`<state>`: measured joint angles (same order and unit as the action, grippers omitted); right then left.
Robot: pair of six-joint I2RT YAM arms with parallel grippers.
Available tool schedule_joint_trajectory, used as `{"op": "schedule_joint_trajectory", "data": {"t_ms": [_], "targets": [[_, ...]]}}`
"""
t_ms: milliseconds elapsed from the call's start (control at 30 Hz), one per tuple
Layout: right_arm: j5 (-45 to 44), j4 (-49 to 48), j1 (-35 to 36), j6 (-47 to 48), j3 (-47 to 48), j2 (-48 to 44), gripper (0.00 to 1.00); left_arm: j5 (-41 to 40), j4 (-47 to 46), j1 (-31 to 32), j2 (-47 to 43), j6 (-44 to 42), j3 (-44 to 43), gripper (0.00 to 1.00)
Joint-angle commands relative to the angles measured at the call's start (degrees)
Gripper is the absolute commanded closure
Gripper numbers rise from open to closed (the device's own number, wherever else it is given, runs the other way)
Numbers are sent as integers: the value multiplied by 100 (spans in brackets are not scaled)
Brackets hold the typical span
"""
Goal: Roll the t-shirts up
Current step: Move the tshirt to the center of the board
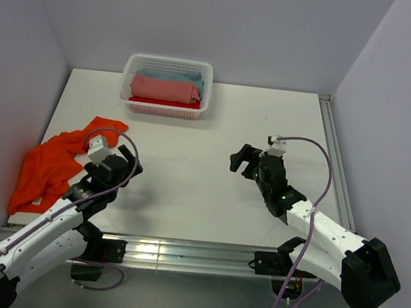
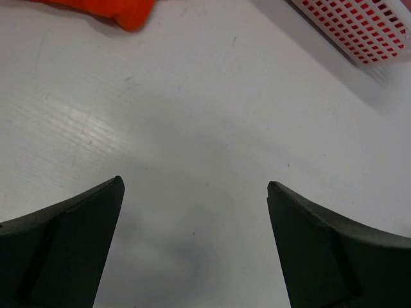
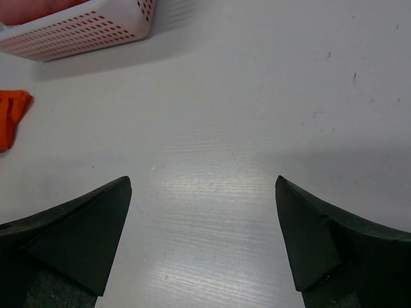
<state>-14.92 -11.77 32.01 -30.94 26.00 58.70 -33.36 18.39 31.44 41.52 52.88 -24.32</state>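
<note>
A bright orange t-shirt [image 1: 56, 159] lies crumpled at the table's left edge; a corner of it shows in the left wrist view [image 2: 122, 11] and in the right wrist view [image 3: 9, 115]. My left gripper [image 1: 123, 168] is open and empty, just right of the shirt, over bare table [image 2: 196, 186]. My right gripper [image 1: 243, 160] is open and empty over the table's middle right [image 3: 203, 183]. Rolled salmon-pink [image 1: 165, 88], pale blue [image 1: 177, 76] and red [image 1: 159, 102] garments lie in the white lattice basket [image 1: 208, 87].
The basket stands at the back centre; it shows in the left wrist view [image 2: 359, 29] and the right wrist view [image 3: 83, 29]. A metal rail [image 1: 179, 251] runs along the table's near edge and another [image 1: 335, 158] along its right side.
</note>
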Motion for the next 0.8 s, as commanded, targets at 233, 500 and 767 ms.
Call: {"op": "schedule_joint_trajectory", "data": {"t_ms": [233,500,767], "targets": [[146,-449,33,193,-279,-464,1,-477,180,2,-776,46,-196,1],[208,-563,33,220,-359,-535,3,-1567,1052,-94,-22,750,-950,1],[279,-616,33,237,-411,-605,3,-937,1624,-2017,1920,1716,-1717,1]]}}
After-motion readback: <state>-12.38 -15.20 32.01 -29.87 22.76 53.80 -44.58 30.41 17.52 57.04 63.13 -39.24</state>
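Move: The orange t-shirt lies crumpled to the left gripper's left, its middle some 20 cm over, about 2 cm back and roughly 11 cm below. Its far right corner is nearer, about 10 cm ahead and 6 cm left. The white basket stands about 22 cm ahead and 9 cm to the right. From the right gripper the shirt's middle is roughly 53 cm left, 3 cm back and 13 cm lower. Swing the left gripper about 9 cm left towards the orange t-shirt, fingers wide open and touching nothing. Lift it nearly 4 cm on the way, then reach forward about 3 cm and start to dip near the end, yawing the wrist some 30 degrees counter-clockwise to face the cloth. ##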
